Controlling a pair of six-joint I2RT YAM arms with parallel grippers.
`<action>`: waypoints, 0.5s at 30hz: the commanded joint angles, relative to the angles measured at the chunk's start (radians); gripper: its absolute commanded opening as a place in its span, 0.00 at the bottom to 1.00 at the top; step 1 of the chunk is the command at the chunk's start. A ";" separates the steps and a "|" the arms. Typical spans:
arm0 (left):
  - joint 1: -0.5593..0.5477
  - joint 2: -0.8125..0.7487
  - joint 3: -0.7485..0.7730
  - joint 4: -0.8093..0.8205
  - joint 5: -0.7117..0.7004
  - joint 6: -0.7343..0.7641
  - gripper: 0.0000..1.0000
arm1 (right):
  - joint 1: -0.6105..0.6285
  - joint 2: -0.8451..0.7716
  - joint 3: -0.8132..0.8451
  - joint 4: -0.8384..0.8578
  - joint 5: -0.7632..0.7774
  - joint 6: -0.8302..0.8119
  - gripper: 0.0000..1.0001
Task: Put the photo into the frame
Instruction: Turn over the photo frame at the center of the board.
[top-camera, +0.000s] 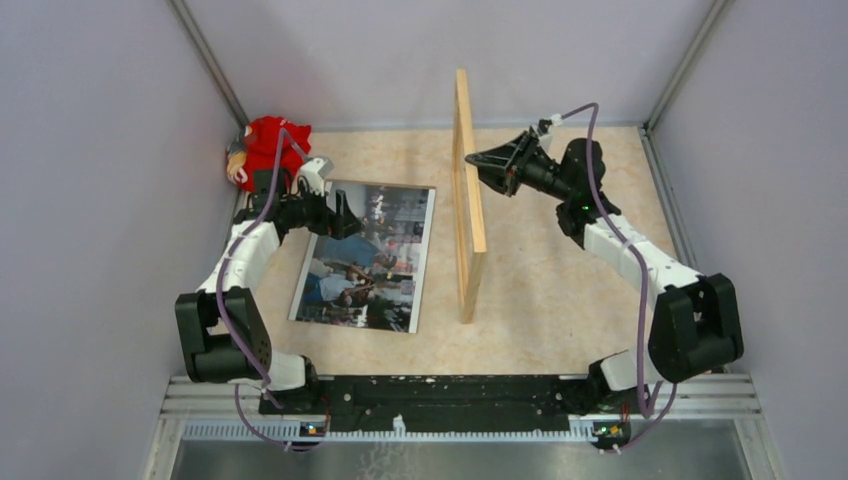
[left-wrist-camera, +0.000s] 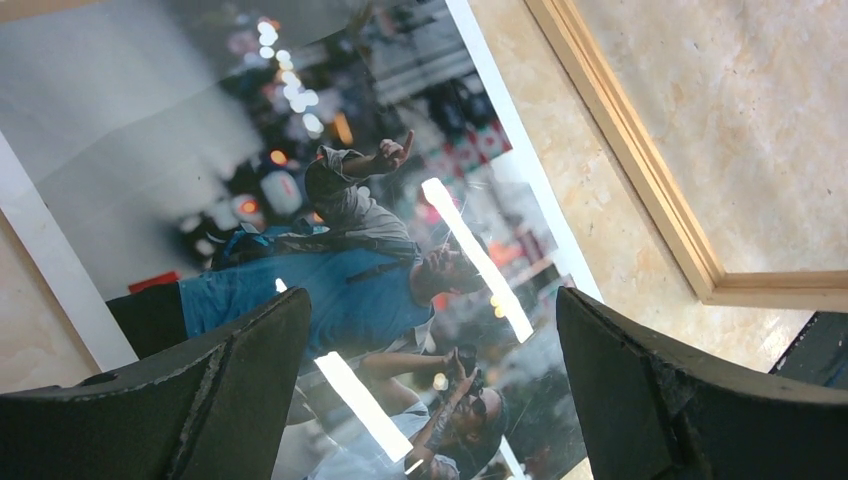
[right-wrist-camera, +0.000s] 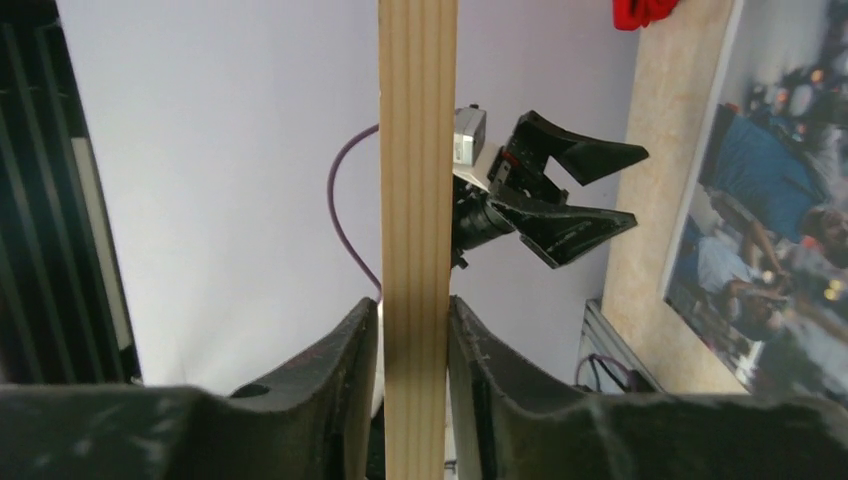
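Observation:
The photo (top-camera: 370, 260), a glossy crowd print with a white border, lies face up on the beige table left of centre. My left gripper (top-camera: 345, 215) hovers open just over its far left part. In the left wrist view its jaws (left-wrist-camera: 430, 340) stand wide apart above the print (left-wrist-camera: 380, 200) with nothing between them. The frame (top-camera: 468, 200), thin light wood, stands upright on its long edge just right of the photo. My right gripper (top-camera: 475, 160) is shut on the frame's upper rail from the right. The right wrist view shows both fingers (right-wrist-camera: 413, 320) flanking the wooden bar (right-wrist-camera: 417, 150).
A red stuffed toy (top-camera: 270, 145) lies in the far left corner, behind the left arm. Grey walls enclose the table on three sides. The bottom corner of the wood frame (left-wrist-camera: 700, 270) rests on the table close to the photo's right edge.

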 joint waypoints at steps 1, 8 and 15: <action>-0.008 -0.025 0.027 0.041 0.016 -0.009 0.99 | -0.060 -0.107 -0.008 0.027 -0.048 -0.084 0.34; -0.012 0.004 0.033 0.026 -0.014 -0.008 0.99 | -0.175 -0.154 -0.011 -0.148 -0.122 -0.209 0.44; -0.017 -0.026 -0.003 0.057 -0.017 0.007 0.99 | -0.265 -0.180 -0.009 -0.287 -0.161 -0.299 0.45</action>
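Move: The photo frame stands on edge on the board, its top bar already between the right hand's fingers and its middle about 14 cm straight below that hand, level with it ahead and sideways. The photo lies flat some 22 cm to the left of the right hand, 3 cm nearer the base and about 28 cm down; nothing stands to the right. For the left hand the frame's middle is about 23 cm to the right, at much the same height. Rightward and nearly level, the right hand carries the frame's top bar about 8 cm away from the photo side, sinking only slightly at the end. Its fingers ease open from about a fifth to just under half while still straddling the bar, and the wrist turns some 10 degrees, its left side dipping as it swings slightly clockwise. ##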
